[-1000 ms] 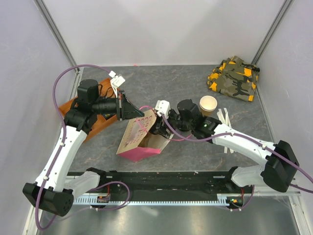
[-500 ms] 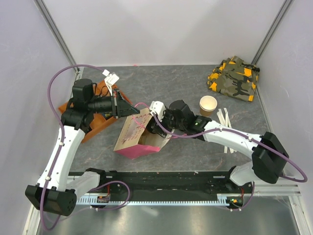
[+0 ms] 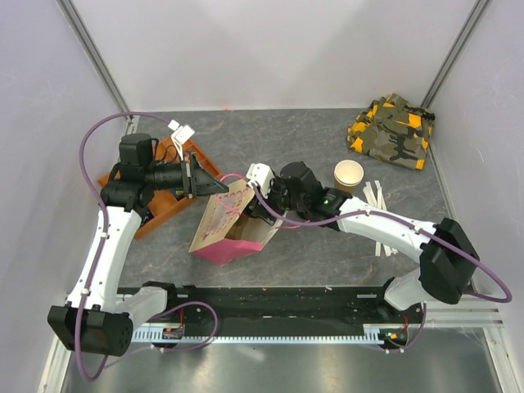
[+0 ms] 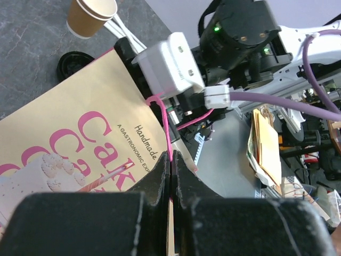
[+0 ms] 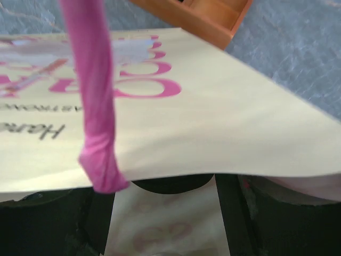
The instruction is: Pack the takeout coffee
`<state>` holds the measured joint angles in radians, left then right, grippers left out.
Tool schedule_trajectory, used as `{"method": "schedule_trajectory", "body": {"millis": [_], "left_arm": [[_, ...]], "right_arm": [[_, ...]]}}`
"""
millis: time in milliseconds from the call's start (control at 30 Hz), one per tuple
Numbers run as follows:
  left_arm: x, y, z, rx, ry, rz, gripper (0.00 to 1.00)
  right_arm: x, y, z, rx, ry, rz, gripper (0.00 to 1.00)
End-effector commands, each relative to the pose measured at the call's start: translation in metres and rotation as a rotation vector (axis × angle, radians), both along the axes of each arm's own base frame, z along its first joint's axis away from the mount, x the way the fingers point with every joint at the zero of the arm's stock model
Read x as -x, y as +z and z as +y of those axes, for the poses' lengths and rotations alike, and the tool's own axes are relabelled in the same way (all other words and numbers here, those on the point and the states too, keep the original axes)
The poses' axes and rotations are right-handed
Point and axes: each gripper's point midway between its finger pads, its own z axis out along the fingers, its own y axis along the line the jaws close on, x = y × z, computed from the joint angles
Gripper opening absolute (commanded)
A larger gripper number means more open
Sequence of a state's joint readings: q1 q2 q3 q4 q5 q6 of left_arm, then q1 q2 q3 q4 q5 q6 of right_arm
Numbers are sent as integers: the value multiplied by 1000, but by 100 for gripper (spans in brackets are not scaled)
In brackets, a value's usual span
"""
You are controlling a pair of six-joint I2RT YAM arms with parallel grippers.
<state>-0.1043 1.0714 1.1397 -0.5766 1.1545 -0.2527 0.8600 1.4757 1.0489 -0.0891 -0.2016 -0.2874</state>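
A tan paper bag (image 3: 214, 231) with pink print stands tilted at mid-table. My left gripper (image 3: 219, 187) is shut on its pink handle (image 4: 165, 125), holding the mouth up. My right gripper (image 3: 260, 211) reaches into that mouth from the right. In the right wrist view its fingers (image 5: 234, 213) stand wide apart around a pale cup body with a black lid at the far end, the takeout coffee (image 5: 170, 226), under the bag's upper wall (image 5: 213, 122). From above, the coffee is hidden by the arm and the bag.
A lidless tan cup (image 3: 349, 174) stands behind the right arm, with white sticks (image 3: 378, 201) beside it. A loose black lid (image 4: 74, 64) lies near that cup. A camouflage cloth (image 3: 391, 131) sits back right. An orange wooden tray (image 3: 164, 210) lies left, under the left arm.
The right gripper has moved left and deeper into the bag's mouth. The left gripper has drawn the bag's rim slightly left and back, shifting the bag with it.
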Motion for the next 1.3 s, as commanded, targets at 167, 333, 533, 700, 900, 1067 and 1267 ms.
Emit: {"method": "schedule_trajectory", "body": {"millis": [167, 333, 533, 700, 900, 1067, 1267], "left_arm": [[-26, 5, 30, 49, 85, 21, 2], [-25, 6, 34, 58, 78, 5, 2], [-6, 9, 34, 67, 67, -32, 2], [4, 9, 38, 69, 84, -57, 2], [-2, 6, 52, 70, 127, -34, 2], [-12, 6, 61, 75, 163, -7, 2], [-23, 1, 68, 54, 195, 1, 2]], "right_arm": [[-12, 42, 28, -73, 41, -27, 26], [-21, 30, 42, -33, 28, 6, 25], [-29, 10, 50, 34, -12, 31, 24], [-29, -6, 42, 66, -36, 22, 24], [-27, -27, 46, 101, -25, 49, 24], [-25, -39, 45, 136, -4, 59, 24], [-23, -39, 53, 173, 41, 97, 24]]}}
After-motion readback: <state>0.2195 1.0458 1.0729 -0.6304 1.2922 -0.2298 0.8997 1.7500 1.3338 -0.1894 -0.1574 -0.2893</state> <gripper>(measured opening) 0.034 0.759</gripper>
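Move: The tilted bag that my right hand is bringing the lidded cup into has its middle about 7 cm to that hand's left, 4 cm back and 7 cm below. The black bowl stands some 15 cm to that hand's right, level with it and 16 cm down; the wooden tray is about 28 cm left and 8 cm ahead. From my left hand, the bag's middle lies roughly 20 cm below and 1 cm back, neither left nor right. I work the cup further in behind the bag's printed panel with my right hand, going about 5 cm left and some 3 cm forward, first lifting a little and then sinking to end about 2 cm lower, fingers keeping their opening. My left hand keeps the pink handle pinched and draws it about 6 cm left, swaying forward and back on the way and turning some 10 degrees counter-clockwise. ##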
